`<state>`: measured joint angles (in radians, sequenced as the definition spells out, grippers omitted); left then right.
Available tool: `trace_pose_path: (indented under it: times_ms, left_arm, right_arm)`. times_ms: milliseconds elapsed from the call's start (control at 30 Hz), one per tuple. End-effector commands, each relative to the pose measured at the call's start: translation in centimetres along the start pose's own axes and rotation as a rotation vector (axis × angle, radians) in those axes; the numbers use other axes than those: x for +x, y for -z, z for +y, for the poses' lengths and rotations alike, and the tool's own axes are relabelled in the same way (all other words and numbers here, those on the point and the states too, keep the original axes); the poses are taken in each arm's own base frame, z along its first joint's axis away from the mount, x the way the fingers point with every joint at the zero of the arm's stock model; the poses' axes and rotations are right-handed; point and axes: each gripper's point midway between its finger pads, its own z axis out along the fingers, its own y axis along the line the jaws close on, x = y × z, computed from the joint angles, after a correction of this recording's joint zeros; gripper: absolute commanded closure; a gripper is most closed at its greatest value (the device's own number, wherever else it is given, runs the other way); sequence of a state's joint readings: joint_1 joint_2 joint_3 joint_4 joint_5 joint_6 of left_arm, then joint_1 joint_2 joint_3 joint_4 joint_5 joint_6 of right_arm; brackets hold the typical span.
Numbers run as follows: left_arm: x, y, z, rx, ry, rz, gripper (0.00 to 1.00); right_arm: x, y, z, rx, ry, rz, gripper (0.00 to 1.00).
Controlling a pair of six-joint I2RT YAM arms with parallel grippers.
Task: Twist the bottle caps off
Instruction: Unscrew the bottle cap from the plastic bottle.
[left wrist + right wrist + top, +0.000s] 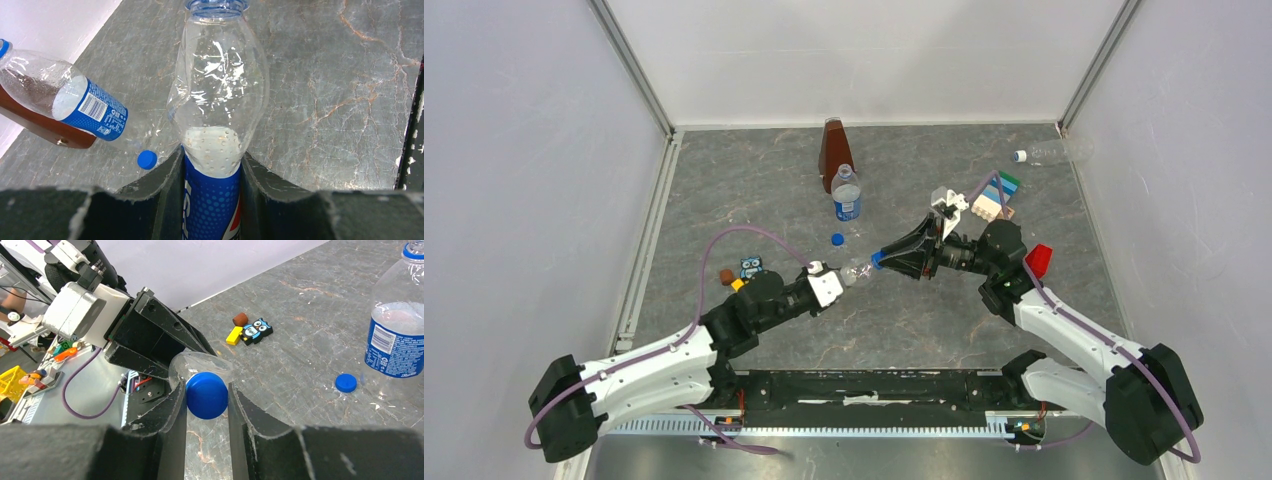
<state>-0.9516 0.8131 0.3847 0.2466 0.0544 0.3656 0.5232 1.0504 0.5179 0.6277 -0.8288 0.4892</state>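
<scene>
A small clear bottle (856, 268) with a blue label (212, 200) is held level above the table between the two arms. My left gripper (829, 285) (212, 157) is shut on its labelled body. The blue bottle cap (207, 395) on its neck sits between the fingers of my right gripper (882, 258) (207, 390), both pads touching it. A second labelled bottle (846, 195) (395, 340) stands upright behind, with a loose blue cap (837, 239) (346, 383) (147, 159) on the table beside it. A third, unlabelled bottle (1052, 152) lies at the back right with a white cap (1020, 156).
A brown pyramid-shaped object (834, 148) stands just behind the upright bottle. An owl toy (751, 267) (255, 331) and small yellow and brown blocks (729, 278) lie beside the left arm. Stacked coloured blocks (994, 196) sit behind the right arm.
</scene>
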Motion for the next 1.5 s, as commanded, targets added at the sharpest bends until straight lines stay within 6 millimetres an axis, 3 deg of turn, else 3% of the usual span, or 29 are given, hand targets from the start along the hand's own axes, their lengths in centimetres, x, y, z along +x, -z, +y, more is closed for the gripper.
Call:
trace_pose_path:
  times_ms: [0,233,467,733,967,1000,1067,1133,1200,1467]
  left_arm:
    - [-2.1,0.0,0.5,-0.022,0.012,-0.083,0.98]
    - [-3.5,0.0,-0.6,0.055,0.067,-0.106,0.97]
    - [-4.7,0.0,-3.3,0.293,0.154,-0.106,0.97]
    - [-6.5,0.1,-3.7,0.405,0.28,-0.13,0.97]
    - [-5.8,-0.1,-3.6,0.405,0.302,-0.123,0.97]
    - [-5.8,-0.2,-3.2,0.384,0.305,-0.122,0.98]
    - [-5.2,-0.6,-1.7,0.284,0.305,-0.113,0.98]
    - [-4.4,-0.7,-0.6,0.202,0.281,-0.116,0.98]
    - [-3.9,-0.5,-0.2,0.166,0.239,-0.132,0.98]
    - [-1.7,-0.3,0.9,0.08,0.175,-0.089,0.98]
  right_arm:
    - [0.0,0.1,1.5,-0.084,0.082,0.006,0.93]
    - [2.0,1.5,3.0,-0.172,0.273,0.045,0.98]
    - [4.2,2.9,3.9,-0.228,0.422,0.082,1.0]
    - [5.9,3.9,4.9,-0.289,0.557,0.11,1.0]
    - [5.8,4.1,4.9,-0.273,0.589,0.096,0.98]
    - [5.6,4.0,4.7,-0.263,0.588,0.094,0.95]
    - [4.9,3.8,4.0,-0.201,0.577,0.086,0.65]
    - [3.9,3.5,3.0,-0.125,0.554,0.072,0.44]
    - [2.8,3.3,2.4,-0.062,0.527,0.053,0.33]
    - [0.3,2.6,1.2,0.055,0.377,0.009,0.25]
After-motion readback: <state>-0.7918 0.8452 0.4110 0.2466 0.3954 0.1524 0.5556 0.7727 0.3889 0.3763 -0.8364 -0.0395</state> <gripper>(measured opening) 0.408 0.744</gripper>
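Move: Between the right fingertips, right at the hand point, is the blue cap of the held bottle. From the left hand, which grips that bottle by its label, the cap lies about 8 cm to the right, 4 cm ahead and 5 cm higher. The loose cap lies on the table some 18 cm ahead of the right hand, 9 cm left and 23 cm below; the open bottle's middle is about 21 cm ahead, 6 cm left and 13 cm below. Twisting the already pinched cap some 35 degrees counter-clockwise, as seen from the right hand looking at the cap, the right hand is drawn back about 6 cm and a little right and down. The left hand keeps its grip and travels back alongside, tilting. The right fingers then open wide off the cap and ease 3 cm forward, as the left hand returns forward about 4 cm and rises. ##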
